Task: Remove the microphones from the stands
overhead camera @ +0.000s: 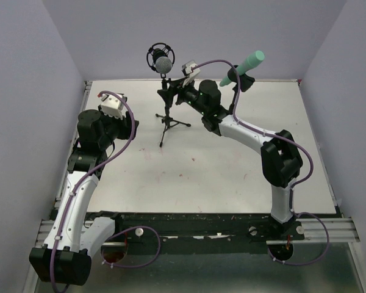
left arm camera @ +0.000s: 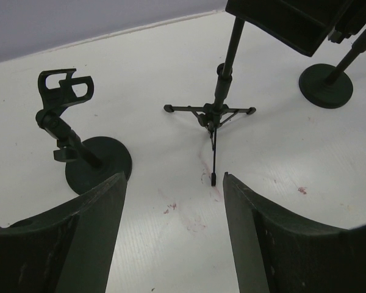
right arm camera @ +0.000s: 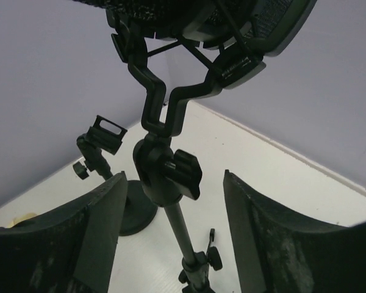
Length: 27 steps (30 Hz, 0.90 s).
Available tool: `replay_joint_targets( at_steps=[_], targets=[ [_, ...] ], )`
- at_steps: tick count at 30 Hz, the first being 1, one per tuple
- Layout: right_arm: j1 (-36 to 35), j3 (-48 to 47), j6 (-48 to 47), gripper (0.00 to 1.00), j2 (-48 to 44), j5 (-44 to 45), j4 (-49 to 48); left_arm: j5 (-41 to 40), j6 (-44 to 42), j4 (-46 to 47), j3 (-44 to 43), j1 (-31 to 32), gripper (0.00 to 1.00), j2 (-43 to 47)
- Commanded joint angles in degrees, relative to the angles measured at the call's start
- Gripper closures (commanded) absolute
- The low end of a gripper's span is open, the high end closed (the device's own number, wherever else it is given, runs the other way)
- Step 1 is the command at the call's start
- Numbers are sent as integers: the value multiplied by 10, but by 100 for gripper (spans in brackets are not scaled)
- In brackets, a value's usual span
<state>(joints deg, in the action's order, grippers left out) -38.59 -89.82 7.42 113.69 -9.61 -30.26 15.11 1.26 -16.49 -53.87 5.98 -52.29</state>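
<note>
The microphone (overhead camera: 163, 61), with a grey mesh head, sits in a black ring shock mount on top of a small tripod stand (overhead camera: 166, 119) at the back middle of the table. In the right wrist view its mesh (right arm camera: 189, 9) is at the top, above the mount's bracket (right arm camera: 165, 104). My right gripper (overhead camera: 172, 91) is open, its jaws either side of the stand's swivel joint just below the mount, not touching it; it also shows in the right wrist view (right arm camera: 175, 177). My left gripper (left arm camera: 174, 177) is open and empty, high over the table and facing the tripod (left arm camera: 210, 113).
An empty clip stand (left arm camera: 64, 91) with a round base stands left of the tripod and shows in the right wrist view (right arm camera: 100, 143). A teal microphone (overhead camera: 243, 67) on another round-based stand (left arm camera: 325, 85) is at the back right. Walls close in the table (overhead camera: 232, 177).
</note>
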Motion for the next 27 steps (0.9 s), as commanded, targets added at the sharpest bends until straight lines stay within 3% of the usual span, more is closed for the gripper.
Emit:
replay_joint_targets(
  at_steps=[1, 6, 10, 14, 20, 27],
  targets=[
    [-3, -36, 11, 38, 31, -2, -11, 27, -6, -6, -7, -8, 28, 12],
    [-3, -6, -9, 79, 15, -58, -2, 45, -6, -5, 10, -14, 29, 22],
    [-3, 14, -41, 93, -22, -150, 36, 66, -10, 2, 8, -14, 29, 19],
    [-1, 45, -61, 99, -68, -247, 78, 75, -42, 18, -1, -15, 30, 12],
    [11, 95, -59, 99, -116, -361, 125, 94, -53, 22, -17, -16, 30, 4],
    [18, 123, -112, 94, -152, -353, 164, 128, -50, 23, -21, -17, 30, 8]
  ],
)
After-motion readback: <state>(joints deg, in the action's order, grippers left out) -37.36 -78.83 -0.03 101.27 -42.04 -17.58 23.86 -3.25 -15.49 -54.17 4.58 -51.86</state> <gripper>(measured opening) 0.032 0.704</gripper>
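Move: Between the right hand's open fingertips stands the neck of the tripod stand, about 2 cm ahead and 2 cm to the left, at hand height. The microphone in its shock mount sits on top, some 4 cm ahead, 3 cm left and 9 cm above the hand. The empty stand is roughly 2 cm back, 20 cm left and 18 cm lower. From the left hand, the neck lies about 16 cm ahead, 13 cm right and slightly higher. Closing from wide open to practically shut on the tripod stand's neck, the right hand first edges barely a centimetre left, then pulls back about 12 cm, sinking slightly and turning some 30 degrees counter-clockwise so that its fingers point left. The hand ends clear of the stand, the fingers shut with nothing between them. ##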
